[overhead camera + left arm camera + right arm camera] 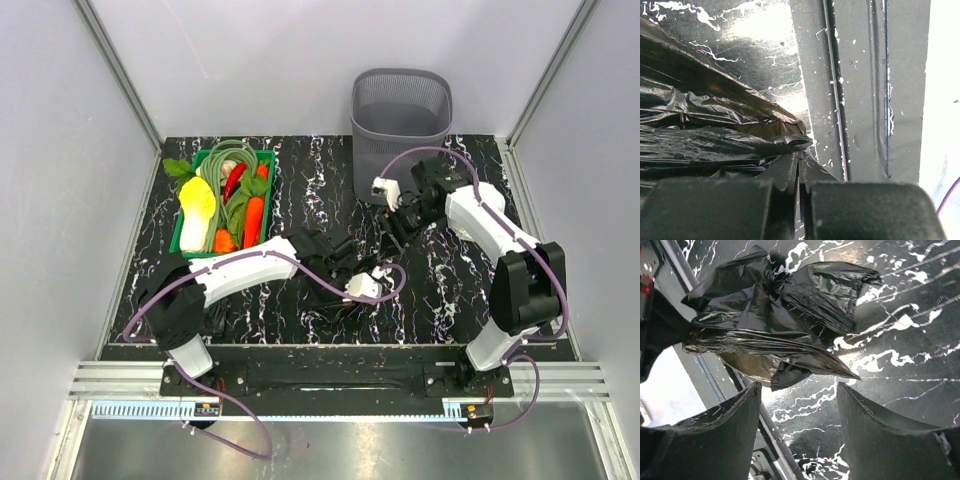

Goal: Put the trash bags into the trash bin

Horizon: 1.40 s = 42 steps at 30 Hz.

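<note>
A crumpled black trash bag (pixel 775 315) lies on the marbled black table between the arms; against that tabletop it barely shows in the top view. My left gripper (pixel 801 155) is low near the table's front edge, jaws shut, with a fold of the trash bag (pixel 715 135) pinched at the tips. My right gripper (pixel 799 387) hovers open just short of the bag's near flap, nothing between its fingers (pixel 735 425). The grey mesh trash bin (pixel 401 105) stands upright at the back, behind the right gripper (pixel 396 224). The left gripper (pixel 345 300) sits near the table's front edge.
A green crate (pixel 268 190) of vegetables stands at the back left. Purple cables loop along both arms. The table's front rail (pixel 860 100) runs close beside the left gripper. White walls and metal frame posts enclose the table.
</note>
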### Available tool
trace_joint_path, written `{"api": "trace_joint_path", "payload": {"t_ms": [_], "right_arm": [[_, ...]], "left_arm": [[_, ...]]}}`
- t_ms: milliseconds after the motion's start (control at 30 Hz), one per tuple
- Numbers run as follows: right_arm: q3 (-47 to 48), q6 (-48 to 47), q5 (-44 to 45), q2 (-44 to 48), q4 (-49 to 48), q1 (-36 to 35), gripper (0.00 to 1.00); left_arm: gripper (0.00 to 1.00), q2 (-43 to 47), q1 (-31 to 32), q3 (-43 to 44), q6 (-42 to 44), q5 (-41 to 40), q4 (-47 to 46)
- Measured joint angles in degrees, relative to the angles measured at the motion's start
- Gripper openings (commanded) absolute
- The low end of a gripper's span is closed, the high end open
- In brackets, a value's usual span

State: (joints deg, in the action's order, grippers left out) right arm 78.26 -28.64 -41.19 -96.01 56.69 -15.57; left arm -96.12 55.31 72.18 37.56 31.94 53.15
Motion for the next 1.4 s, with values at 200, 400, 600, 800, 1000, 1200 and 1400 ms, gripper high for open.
{"api": "trace_joint_path", "payload": {"t_ms": [200, 400, 600, 800, 1000, 1200, 1400], "right_arm": [[-2.84, -5.99, 2.56, 3.15, -2.84, -6.27, 0.69], [-2.86, -10.38, 4.76, 3.74, -5.07, -10.62, 0.7], [-3.21, -12.83, 6.91, 3.76, -6.43, -12.57, 0.7], [-4.87, -13.55, 7.67, 4.44, -6.14, -13.2, 0.7], [-6.32, -13.75, 7.85, 9.22, -5.62, -13.25, 0.7], [-7.87, -13.77, 7.74, 10.67, -6.03, -13.51, 0.7], [-10.34, -13.7, 7.72, 9.75, -7.43, -13.97, 0.7]], "left_arm": [[0.0, 0.0, -0.57, 1.05, 1.05, 0.44, 1.33], [0.0, 0.0, -1.01, 1.09, 2.27, 1.49, 2.97], [0.0, 0.0, -1.2, 1.79, 3.39, 2.36, 4.52], [0.0, 0.0, -1.36, 2.43, 3.8, 2.43, 5.09], [0.0, 0.0, -1.79, 2.47, 4.0, 2.54, 5.31], [0.0, -0.07, -1.84, 2.91, 4.0, 2.6, 5.44], [0.0, -0.07, -1.84, 3.23, 3.98, 2.82, 5.51]]}}
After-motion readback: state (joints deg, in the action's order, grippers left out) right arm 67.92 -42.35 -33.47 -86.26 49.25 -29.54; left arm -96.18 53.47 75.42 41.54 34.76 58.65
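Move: The trash bag's open rim, hanging from the left hand's shut fingers, lies roughly 7 cm back, 6 cm to the left and 7 cm below the open right hand. From there the trash bin stands about 15 cm ahead, directly in line, and the white bundle some 8 cm ahead and 17 cm right. For the left hand, the rim's middle is about 7 cm ahead, 2 cm right and 5 cm lower. Leftward and a little back swings the right hand, about 5 cm towards the trash bag's rim, turning some 20 degrees counter-clockwise with its fingers held open; then it draws back another 3 cm, lifting briefly and dipping down again beside the rim. The left hand keeps its pinch on the bag's edge, easing up about 1.5 cm. ##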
